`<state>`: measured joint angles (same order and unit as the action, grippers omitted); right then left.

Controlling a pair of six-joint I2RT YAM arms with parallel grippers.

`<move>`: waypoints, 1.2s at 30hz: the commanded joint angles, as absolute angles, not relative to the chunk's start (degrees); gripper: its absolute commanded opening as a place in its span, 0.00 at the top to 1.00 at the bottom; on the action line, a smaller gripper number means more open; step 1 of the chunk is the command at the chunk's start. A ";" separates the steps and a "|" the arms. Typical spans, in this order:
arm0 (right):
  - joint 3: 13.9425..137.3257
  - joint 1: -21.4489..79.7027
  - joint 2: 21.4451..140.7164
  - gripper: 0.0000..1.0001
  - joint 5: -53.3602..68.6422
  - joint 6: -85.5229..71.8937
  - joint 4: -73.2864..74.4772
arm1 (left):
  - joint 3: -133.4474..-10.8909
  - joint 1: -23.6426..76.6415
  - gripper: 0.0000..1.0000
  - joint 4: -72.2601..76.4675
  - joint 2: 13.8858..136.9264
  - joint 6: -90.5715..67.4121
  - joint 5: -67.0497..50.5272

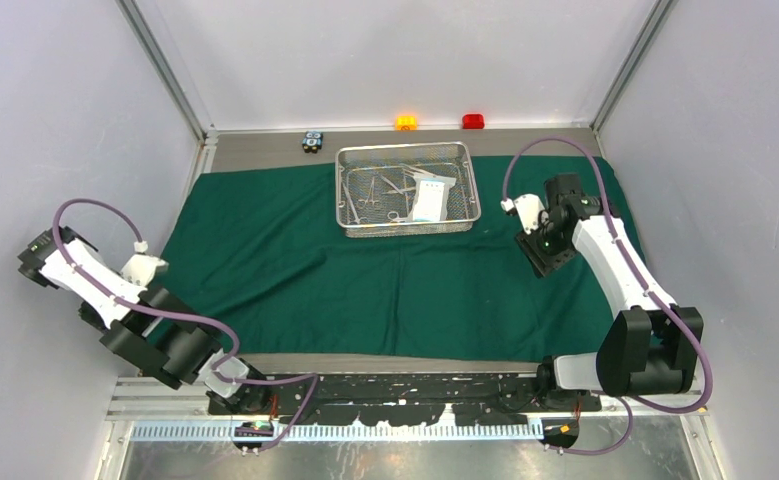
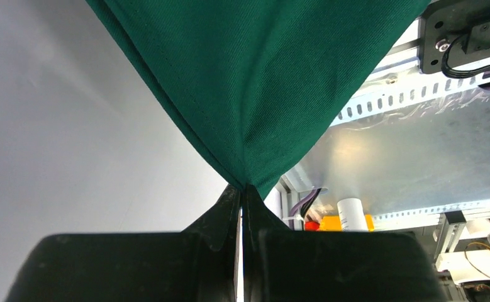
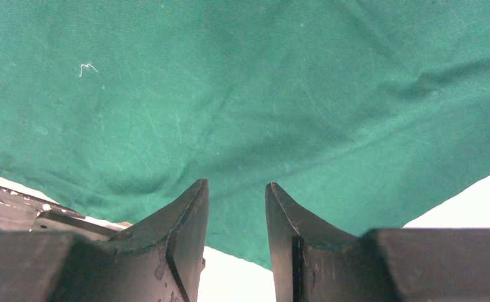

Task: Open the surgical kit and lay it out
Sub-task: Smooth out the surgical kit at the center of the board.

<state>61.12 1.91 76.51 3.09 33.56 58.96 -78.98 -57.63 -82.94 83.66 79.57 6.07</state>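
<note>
The dark green cloth wrap (image 1: 365, 280) lies spread flat over the table. On its far middle stands the silver wire-mesh tray (image 1: 343, 190), holding steel scissors and forceps (image 1: 370, 195) and a flat white-blue packet (image 1: 429, 197). My left gripper (image 2: 242, 187) is shut on a corner of the cloth (image 2: 261, 75), which slopes down from its tips; from above it sits at the cloth's near-left edge (image 1: 170, 300). Over the cloth's right edge my right gripper (image 1: 540, 260) hovers. In its wrist view this gripper (image 3: 237, 185) is open with cloth and a strip of white surface behind the gap.
Small blocks line the bare strip behind the cloth: black-blue (image 1: 312, 141), orange (image 1: 406, 122) and red (image 1: 473, 121). Grey walls close in the left, right and back. The metal mounting rail (image 1: 395, 390) runs along the near edge.
</note>
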 commanded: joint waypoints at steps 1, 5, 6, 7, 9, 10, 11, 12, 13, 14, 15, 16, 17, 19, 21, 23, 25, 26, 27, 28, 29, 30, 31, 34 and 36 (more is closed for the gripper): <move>61.08 2.29 74.97 0.56 2.77 35.01 59.17 | -77.26 -58.17 1.00 -79.18 84.92 80.87 10.32; 61.29 2.29 75.05 0.56 1.78 35.77 59.68 | -77.37 -58.12 1.00 -73.83 87.64 79.98 10.95; 61.53 2.29 75.13 0.56 1.68 36.18 60.16 | -77.61 -58.12 1.00 -72.84 88.57 79.63 10.86; 61.77 2.29 75.31 0.56 1.70 36.51 60.94 | -77.87 -58.16 1.00 -71.88 89.66 79.14 10.75; 62.19 2.29 75.32 0.56 1.83 37.18 62.46 | -78.40 -58.13 1.00 -70.71 92.04 78.25 10.66; 62.30 2.29 75.20 0.56 1.83 37.44 63.18 | -78.49 -58.10 1.00 -70.33 93.00 77.84 10.57; 62.39 2.29 74.97 0.56 1.75 37.66 63.89 | -78.49 -58.13 0.98 -69.91 93.85 77.48 10.55; 62.38 2.29 74.63 0.56 1.60 37.89 64.51 | -78.30 -58.18 0.96 -69.66 94.71 77.28 10.62; 62.28 2.29 74.22 0.56 1.58 38.12 65.17 | -77.95 -58.16 0.93 -69.41 95.39 77.22 10.71; 62.12 2.29 73.86 0.56 1.58 38.39 66.08 | -77.41 -58.16 0.90 -69.09 95.94 77.17 11.03; 61.83 2.29 73.38 0.56 1.58 38.60 66.55 | -76.62 -58.11 0.86 -68.52 96.31 77.23 11.40; 61.40 2.29 72.98 0.56 1.58 38.94 66.90 | -75.77 -58.13 0.82 -68.05 96.40 77.41 11.76; 60.82 2.29 72.61 0.56 1.55 39.18 67.22 | -74.65 -58.18 0.78 -67.12 96.34 77.75 12.07; 59.25 2.28 72.18 0.56 1.10 39.81 67.17 | -73.55 -58.14 0.68 -65.63 95.67 78.39 12.30; 57.45 2.29 72.15 0.56 0.39 40.13 66.38 | -74.05 -58.18 0.55 -65.02 95.08 78.46 11.47; 55.56 2.27 72.47 0.55 0.18 40.49 65.14 | -76.23 -58.15 0.45 -66.34 94.48 77.47 8.70; 53.38 2.28 73.08 0.55 0.18 40.81 63.31 | -79.00 -57.77 0.36 -68.88 94.13 75.83 3.97; 52.67 2.29 73.49 0.56 0.37 40.86 62.36 | -79.90 -57.11 0.33 -70.30 93.92 74.01 1.17; 52.05 2.29 74.25 0.56 1.02 40.80 61.27 | -80.50 -56.06 0.30 -71.50 93.46 72.63 -3.71; 51.62 2.36 74.95 0.55 1.89 40.64 60.19 | -80.37 -54.45 0.28 -72.38 92.96 71.10 -6.64; 51.25 2.37 75.76 0.56 2.94 40.42 59.25 | -79.70 -52.20 0.27 -72.69 92.29 69.09 -8.98; 51.06 2.49 76.63 0.56 3.96 40.17 58.21 | -78.40 -49.77 0.27 -72.22 91.45 67.03 -11.27; 50.87 2.66 77.36 0.56 5.00 39.89 57.21 | -76.99 -46.68 0.26 -70.82 90.37 64.52 -13.08; 50.16 3.51 78.01 0.57 8.97 38.27 53.28 | -72.29 -37.07 0.26 -63.68 86.60 56.02 -17.21; 49.85 4.53 76.98 0.57 12.54 37.35 51.06 | -70.55 -31.29 0.26 -58.66 84.72 50.23 -19.38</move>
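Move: The left hand still pinches the green cloth's near-left corner, over the board's near-left corner, a spot about 5 cm back and some 15 cm below it. A diagonal crease in the cloth centres roughly 28 cm to its right and 15 cm ahead, 15 cm below; the tray's middle lies about 55 cm to its right and 30 cm ahead, 13 cm below. Straight behind the open right hand, the cloth's near edge is some 20 cm back and 10 cm below. The left hand lowers the pinched corner about 6 cm while easing 4 cm outward to its left, opens wide to let go of it, then sweeps away forward some 11 cm and 8 cm to the right, low over the cloth, fingers swinging forward by about 20 degrees. The right hand, half open and empty, draws back about 5 cm over the cloth towards its near edge and sinks nearly 6 cm, tipping its fingers back some 10 degrees. ##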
